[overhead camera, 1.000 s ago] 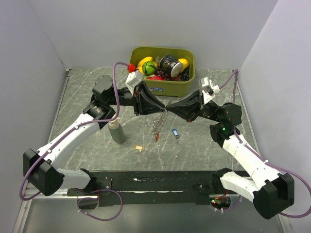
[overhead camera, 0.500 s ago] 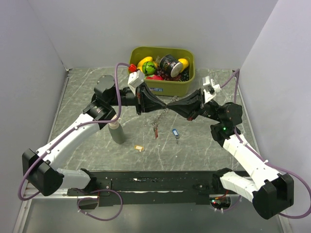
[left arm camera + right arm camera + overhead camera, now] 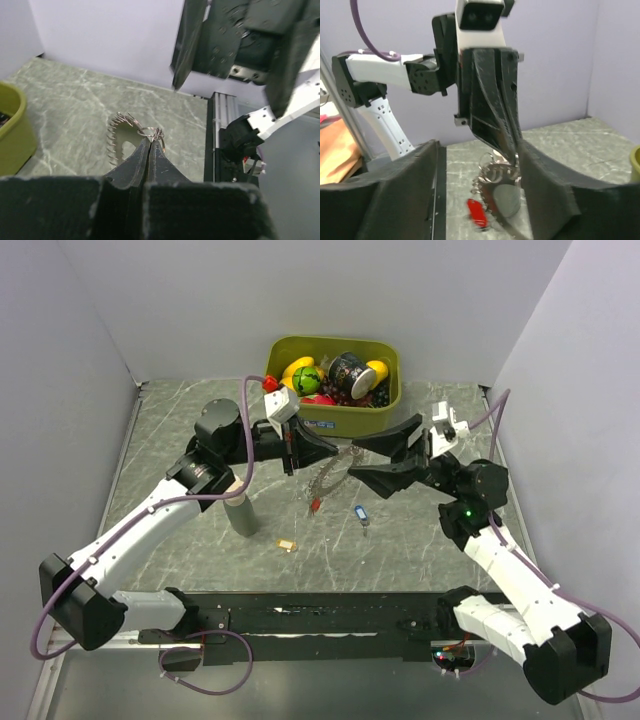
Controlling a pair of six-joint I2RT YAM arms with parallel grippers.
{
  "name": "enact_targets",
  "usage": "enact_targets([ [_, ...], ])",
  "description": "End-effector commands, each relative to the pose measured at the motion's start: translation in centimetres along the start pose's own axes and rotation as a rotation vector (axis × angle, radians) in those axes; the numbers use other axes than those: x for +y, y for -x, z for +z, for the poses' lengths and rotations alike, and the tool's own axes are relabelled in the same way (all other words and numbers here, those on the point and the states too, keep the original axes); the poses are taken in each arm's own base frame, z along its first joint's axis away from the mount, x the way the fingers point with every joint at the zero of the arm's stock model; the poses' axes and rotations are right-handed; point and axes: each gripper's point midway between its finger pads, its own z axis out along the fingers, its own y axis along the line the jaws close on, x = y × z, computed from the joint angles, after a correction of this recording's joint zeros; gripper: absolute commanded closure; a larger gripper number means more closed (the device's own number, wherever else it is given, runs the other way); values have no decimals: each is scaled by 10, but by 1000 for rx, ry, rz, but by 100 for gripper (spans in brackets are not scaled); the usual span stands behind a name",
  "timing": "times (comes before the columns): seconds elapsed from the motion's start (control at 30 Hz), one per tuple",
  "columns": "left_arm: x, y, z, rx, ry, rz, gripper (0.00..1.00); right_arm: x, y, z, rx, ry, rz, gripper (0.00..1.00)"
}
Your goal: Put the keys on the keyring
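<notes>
My left gripper (image 3: 340, 451) is shut on the top of the keyring (image 3: 326, 480), a silvery beaded chain that hangs above the table. In the left wrist view the closed jaws (image 3: 150, 143) pinch its small rings (image 3: 149, 132). A red key (image 3: 314, 505) dangles from the chain's low end and shows blurred in the right wrist view (image 3: 478, 213). My right gripper (image 3: 352, 460) stands open just right of the chain, with nothing between its fingers (image 3: 479, 150). A blue key (image 3: 360, 514) and a yellow key (image 3: 287, 544) lie on the table.
An olive-green bin (image 3: 385, 416) full of toy fruit and a can stands at the back. A grey bottle (image 3: 240, 512) stands upright under the left arm. Walls close in on both sides.
My right gripper has opened and let go of the chain's top. The left gripper keeps the keyring, which has swung slightly left with the red key.
</notes>
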Motion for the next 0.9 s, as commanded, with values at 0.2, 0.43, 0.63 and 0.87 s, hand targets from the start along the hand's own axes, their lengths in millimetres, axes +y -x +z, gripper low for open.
enact_targets([
  [0.2,-1,22,-27,-51,163,273,99,-34,2,-21,-23,-283,-44,7],
  [0.43,18,6,-38,29,302,341,99,-73,-35,-53,108,-560,26,0],
  [0.63,38,-24,-43,120,391,282,99,-94,-100,-80,363,-696,184,0],
  [0.87,46,-41,-51,146,443,243,99,-127,-192,-151,682,-1078,410,0],
])
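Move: The right hand, already parting its fingers beside the keyring, has the blue key on the table some 31 cm below, about 7 cm ahead and 4 cm to its right. From that hand the keyring's middle is 3 cm left, 1 cm ahead and 7 cm lower; the yellow key lies 12 cm left, 2 cm back, at table level. From the left hand, still pinching the keyring, the blue key is 3 cm ahead, 6 cm right, 28 cm below. Opening fully, the right hand sinks some 19 cm and forward towards the blue key; left draws keyring down-left. ##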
